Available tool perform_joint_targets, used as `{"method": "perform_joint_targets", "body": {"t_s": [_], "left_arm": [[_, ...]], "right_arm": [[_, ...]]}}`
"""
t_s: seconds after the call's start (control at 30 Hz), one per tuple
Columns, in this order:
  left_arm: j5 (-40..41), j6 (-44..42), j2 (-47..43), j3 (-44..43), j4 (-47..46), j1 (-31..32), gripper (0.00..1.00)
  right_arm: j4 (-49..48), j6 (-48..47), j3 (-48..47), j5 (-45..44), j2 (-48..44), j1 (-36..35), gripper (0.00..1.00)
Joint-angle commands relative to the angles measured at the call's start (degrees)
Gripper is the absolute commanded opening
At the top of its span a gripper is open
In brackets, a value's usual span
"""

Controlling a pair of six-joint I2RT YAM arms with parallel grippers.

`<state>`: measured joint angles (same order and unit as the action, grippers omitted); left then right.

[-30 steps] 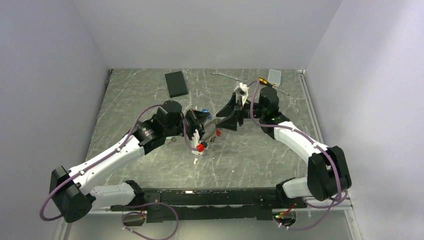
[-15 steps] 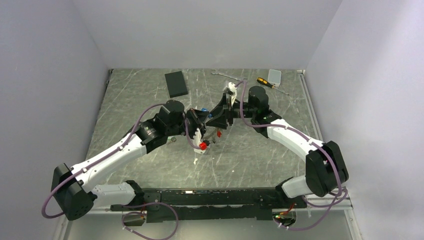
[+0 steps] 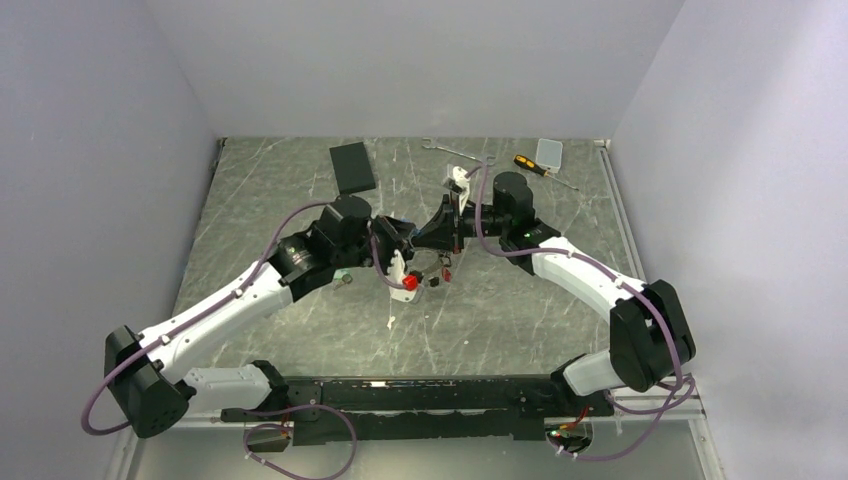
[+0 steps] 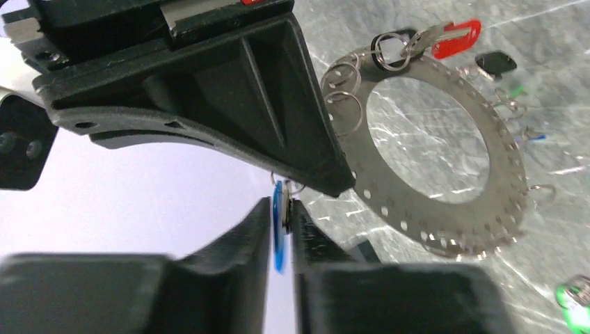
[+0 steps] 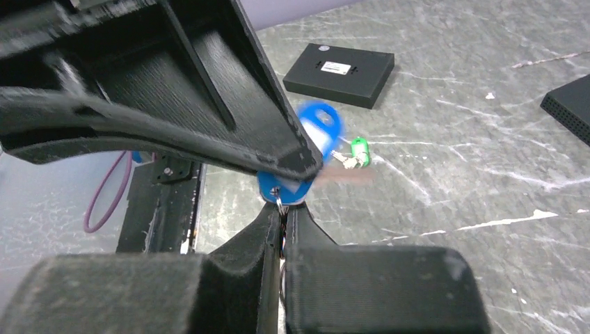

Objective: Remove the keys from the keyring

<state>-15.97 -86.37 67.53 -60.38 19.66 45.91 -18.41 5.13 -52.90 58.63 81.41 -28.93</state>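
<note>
The keyring (image 4: pixel 417 216), a flat grey metal ring with small holes round its band, hangs in the air between both arms. Small rings and keys dangle from it, one with a red tag (image 4: pixel 456 38) and one with a black tag (image 4: pixel 495 62). My left gripper (image 4: pixel 280 205) is just letting go of the blue-tagged key (image 4: pixel 279 240). My right gripper (image 5: pixel 282 212) is shut on the keyring's thin edge, just under the blue tag (image 5: pixel 316 129). In the top view the two grippers (image 3: pixel 405 240) (image 3: pixel 428 238) meet tip to tip, and a red tag (image 3: pixel 410 283) hangs below them.
A green-tagged key (image 5: pixel 358 149) lies loose on the marble table. A black box (image 3: pixel 352 167) sits at the back left. At the back right are a wrench (image 3: pixel 445 150), a screwdriver (image 3: pixel 530 165) and a small pale box (image 3: pixel 549 152).
My right arm has swung left to the left gripper and its jaws have shut on the keyring. The left gripper has barely moved.
</note>
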Motion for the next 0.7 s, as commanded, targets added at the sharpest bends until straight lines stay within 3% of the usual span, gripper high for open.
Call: {"method": "perform_joint_targets", "body": {"t_s": [0.0, 0.17, 0.3, 0.4, 0.5, 0.67], "left_arm": [[1.1, 10.5, 0.8, -7.8, 10.3, 0.3, 0.28], [-3.3, 24.9, 4.9, -18.3, 27.7, -1.9, 0.50], [-13.9, 37.4, 10.5, -28.3, 42.9, -7.6, 0.69], [-26.5, 45.1, 15.8, -35.6, 51.8, -13.8, 0.72], [-38.6, 46.8, 20.0, -39.5, 58.1, -18.6, 0.76], [-50.3, 50.9, 21.3, -35.7, 53.2, -19.5, 0.75]], "right_arm": [[1.8, -3.4, -3.3, 2.4, -0.9, 1.0, 0.00], [0.8, -3.6, -2.2, 6.1, -1.1, 1.4, 0.00], [8.0, -10.7, -4.1, 9.7, -1.2, 1.4, 0.00], [14.8, -15.8, -5.9, 11.0, -1.2, 1.2, 0.00], [23.0, -22.9, -7.5, 12.4, -1.6, 0.7, 0.00], [39.0, -39.0, -11.5, 12.8, -1.1, -2.6, 0.00]]}}
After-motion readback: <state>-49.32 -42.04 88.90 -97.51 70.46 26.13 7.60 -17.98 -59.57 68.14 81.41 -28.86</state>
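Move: The blue tag is between the left hand's pads, about 1 cm to the right of their middle; from the right hand it sits roughly 2 cm to the left, level in height, with its small split ring in the right fingers. The grey keyring hangs some 7 cm below, 2 cm back and 2 cm right of the right hand. The loose green-tag keys lie on the table about 15 cm left, 4 cm back and 20 cm below the left hand. The blue tag is let go by the left fingers, which spread to about three quarters open as that hand draws about 5 cm left and some 3 cm back, rolling roughly 80 degrees. The right fingers stay shut on the tag's split ring and, a little later, carry tag and keyring about 3 cm back, slightly down and to the right, turning a little counter-clockwise. ##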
